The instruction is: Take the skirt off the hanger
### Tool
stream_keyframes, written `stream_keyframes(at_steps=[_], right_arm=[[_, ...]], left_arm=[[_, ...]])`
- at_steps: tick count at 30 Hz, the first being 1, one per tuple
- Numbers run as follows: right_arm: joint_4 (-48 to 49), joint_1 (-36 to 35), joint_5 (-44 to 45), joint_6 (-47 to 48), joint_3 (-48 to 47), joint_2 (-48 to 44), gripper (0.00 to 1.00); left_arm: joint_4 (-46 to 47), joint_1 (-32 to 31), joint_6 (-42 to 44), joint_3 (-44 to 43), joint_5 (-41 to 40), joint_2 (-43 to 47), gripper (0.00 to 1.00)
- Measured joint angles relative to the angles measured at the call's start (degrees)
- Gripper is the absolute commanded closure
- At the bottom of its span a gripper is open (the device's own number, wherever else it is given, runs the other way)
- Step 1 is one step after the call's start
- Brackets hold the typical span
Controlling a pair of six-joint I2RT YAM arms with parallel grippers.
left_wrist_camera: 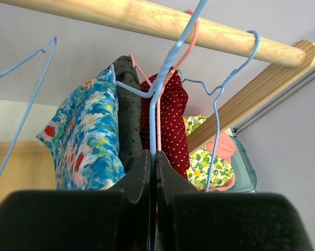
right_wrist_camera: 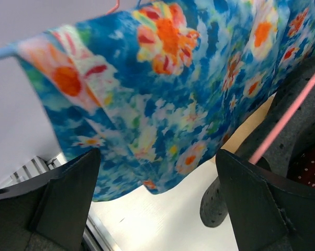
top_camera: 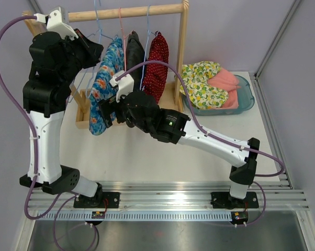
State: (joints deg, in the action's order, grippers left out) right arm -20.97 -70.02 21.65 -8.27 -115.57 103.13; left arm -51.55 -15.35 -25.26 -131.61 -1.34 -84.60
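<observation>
The skirt (top_camera: 102, 86), blue with orange and white flowers, hangs from a light blue wire hanger (left_wrist_camera: 154, 117) on the wooden rail (top_camera: 131, 13). My left gripper (left_wrist_camera: 153, 157) is up by the rail, shut on the hanger's wire just below its neck. In the left wrist view the skirt (left_wrist_camera: 87, 136) drapes to the left of the jaws. My right gripper (top_camera: 106, 112) sits at the skirt's lower hem and is open. In the right wrist view the hem (right_wrist_camera: 162, 94) hangs in front of the wide-spread fingers, with nothing gripped between them.
A dark dotted garment (top_camera: 134, 52) on a pink hanger and a red dotted one (top_camera: 156, 63) hang right of the skirt. The red one hangs on a blue hanger (left_wrist_camera: 220, 104) further right. A teal basin (top_camera: 247, 99) with lemon-print and pink clothes sits at back right.
</observation>
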Motion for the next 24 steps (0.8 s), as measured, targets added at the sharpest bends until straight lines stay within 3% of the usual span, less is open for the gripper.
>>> stream_keyframes(at_steps=[2, 4, 5, 7, 9, 12, 18, 24], right_arm=[[0.1, 0.0, 0.3, 0.1, -0.2, 0.7, 0.05], [0.1, 0.0, 0.4, 0.2, -0.5, 1.6, 0.18], [0.2, 0.0, 0.4, 0.4, -0.7, 2.1, 0.35], [0.2, 0.0, 0.3, 0.8, -1.6, 3.3, 0.52], [0.2, 0.0, 0.3, 0.7, -2.3, 4.2, 0.79], [0.3, 0.0, 0.3, 0.7, -2.6, 4.9, 1.00], [3.0, 0.0, 0.1, 0.2, 0.6, 3.8, 1.00], [9.6, -0.1, 0.1, -3.8, 21.5, -4.7, 1.00]], left_arm=[[0.0, 0.0, 0.0, 0.0, 0.0, 0.5, 1.00], [0.0, 0.0, 0.0, 0.2, 0.0, 1.2, 1.00], [0.1, 0.0, 0.0, 0.6, 0.0, 1.7, 1.00], [0.2, 0.0, 0.0, 1.2, 0.0, 2.5, 1.00], [0.2, 0.0, 0.0, 1.6, 0.0, 3.1, 1.00], [0.1, 0.0, 0.0, 1.9, 0.1, 3.5, 1.00], [0.1, 0.0, 1.0, 2.0, -0.4, 3.6, 1.00], [-3.3, 0.0, 4.0, -1.4, -2.6, 2.4, 1.00]])
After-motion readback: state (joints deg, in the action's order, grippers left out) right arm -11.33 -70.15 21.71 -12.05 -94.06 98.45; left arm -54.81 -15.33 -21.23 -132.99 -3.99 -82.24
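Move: The blue floral skirt's near, lower edge hangs almost between the right hand's open fingers, about 2 cm to the left, 1 cm ahead and 2 cm lower. The black skirt's middle is some 12 cm farther ahead and 9 cm right of that hand, the red dotted one about 13 cm ahead and 17 cm right, both roughly 5 cm below it. From the left hand, holding the hanger, the floral edge is about 10 cm back, 2 cm left and 15 cm lower. The floral skirt's edge is met by the right hand easing about 2 cm left and 2 cm down with wide-open fingers, which shut and pinch the cloth; the hand then pulls down another 7 cm, and some 3 cm right, away from the hanger. The left hand keeps its grip on the blue hanger, drawing it back about 2 cm, then shifting 1 cm left. ##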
